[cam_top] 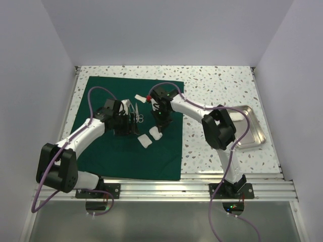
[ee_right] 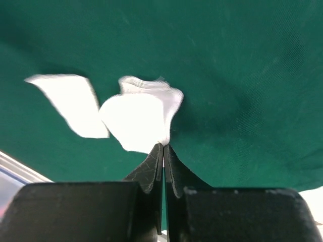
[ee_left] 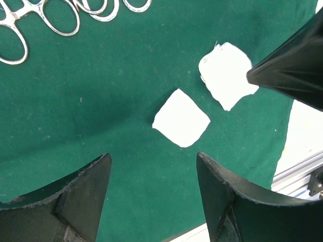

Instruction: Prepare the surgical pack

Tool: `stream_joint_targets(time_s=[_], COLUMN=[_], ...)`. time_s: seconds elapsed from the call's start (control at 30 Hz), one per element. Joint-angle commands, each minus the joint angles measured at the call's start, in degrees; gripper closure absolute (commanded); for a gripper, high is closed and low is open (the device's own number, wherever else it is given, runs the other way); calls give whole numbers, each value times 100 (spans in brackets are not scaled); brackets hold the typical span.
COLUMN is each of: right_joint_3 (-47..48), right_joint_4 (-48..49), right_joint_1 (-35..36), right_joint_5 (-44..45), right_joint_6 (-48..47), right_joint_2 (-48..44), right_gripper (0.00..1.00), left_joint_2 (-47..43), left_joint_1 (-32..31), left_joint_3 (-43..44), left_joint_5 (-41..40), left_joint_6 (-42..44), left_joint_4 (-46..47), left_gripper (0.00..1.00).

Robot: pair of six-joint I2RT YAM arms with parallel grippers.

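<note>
The surgical pack is a dark green cloth [cam_top: 136, 156] spread flat as a broad sheet on the left of the table. It fills the left wrist view [ee_left: 101, 111] and the right wrist view [ee_right: 242, 75]. Two white gauze squares [cam_top: 145, 141] [cam_top: 155, 133] lie on it near steel ring-handled instruments [cam_top: 137, 117]. My right gripper [cam_top: 159, 125] is shut on the edge of one gauze square [ee_right: 141, 118], with the other [ee_right: 68, 103] beside it. My left gripper [ee_left: 154, 174] is open and empty just above the cloth, short of the nearer gauze [ee_left: 180, 118].
A shiny steel tray [cam_top: 250, 132] sits on the speckled table at right. A small white piece [cam_top: 139, 97] with a red bit lies on the cloth behind the grippers. The instruments' rings [ee_left: 55, 17] lie at the left wrist view's top left. The aluminium rail [cam_top: 166, 189] runs along the near edge.
</note>
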Motion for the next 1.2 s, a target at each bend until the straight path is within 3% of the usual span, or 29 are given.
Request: stream_joint_targets(time_s=[0.0,0.3,0.5,0.87,1.17], right_joint_3=[604,1317,1248,1099,-79], right_joint_4=[-236,-298,-88,457,1011], right_joint_1=[-6,187,416,504,504], right_joint_5=[-49,-682,-1051,-1649,-1667], right_joint_6=[100,495,724,1102,1102], right_joint_2=[-480,-463,-357,-102,-164], right_gripper=[100,100,100,100,100], left_joint_2=[-190,-366,-568,-560,-516], left_joint_1=[85,277,497,559,577], left_joint_3=[9,115,115,89,53], left_joint_5=[-89,-1126,-1565,-1478,-1311], left_joint_6=[-31,-128,-180,-145,-137], left_joint_4=[33,-362,-538,-556,-468], left_gripper=[28,27,27,26,26])
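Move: The last gauze pad on the cloth lies about 8 cm to the left of the right hand, 6 cm nearer the base and some 3 cm below it. The nearest scissors lie roughly 10 cm to that hand's left and 6 cm farther out, also about 3 cm below. From the open left hand, the last pad is about 8 cm to the right, 2 cm back and 7 cm below. Right hand arcs its pinched gauze some 8 cm left and back over the last pad; left hand retreats left. ##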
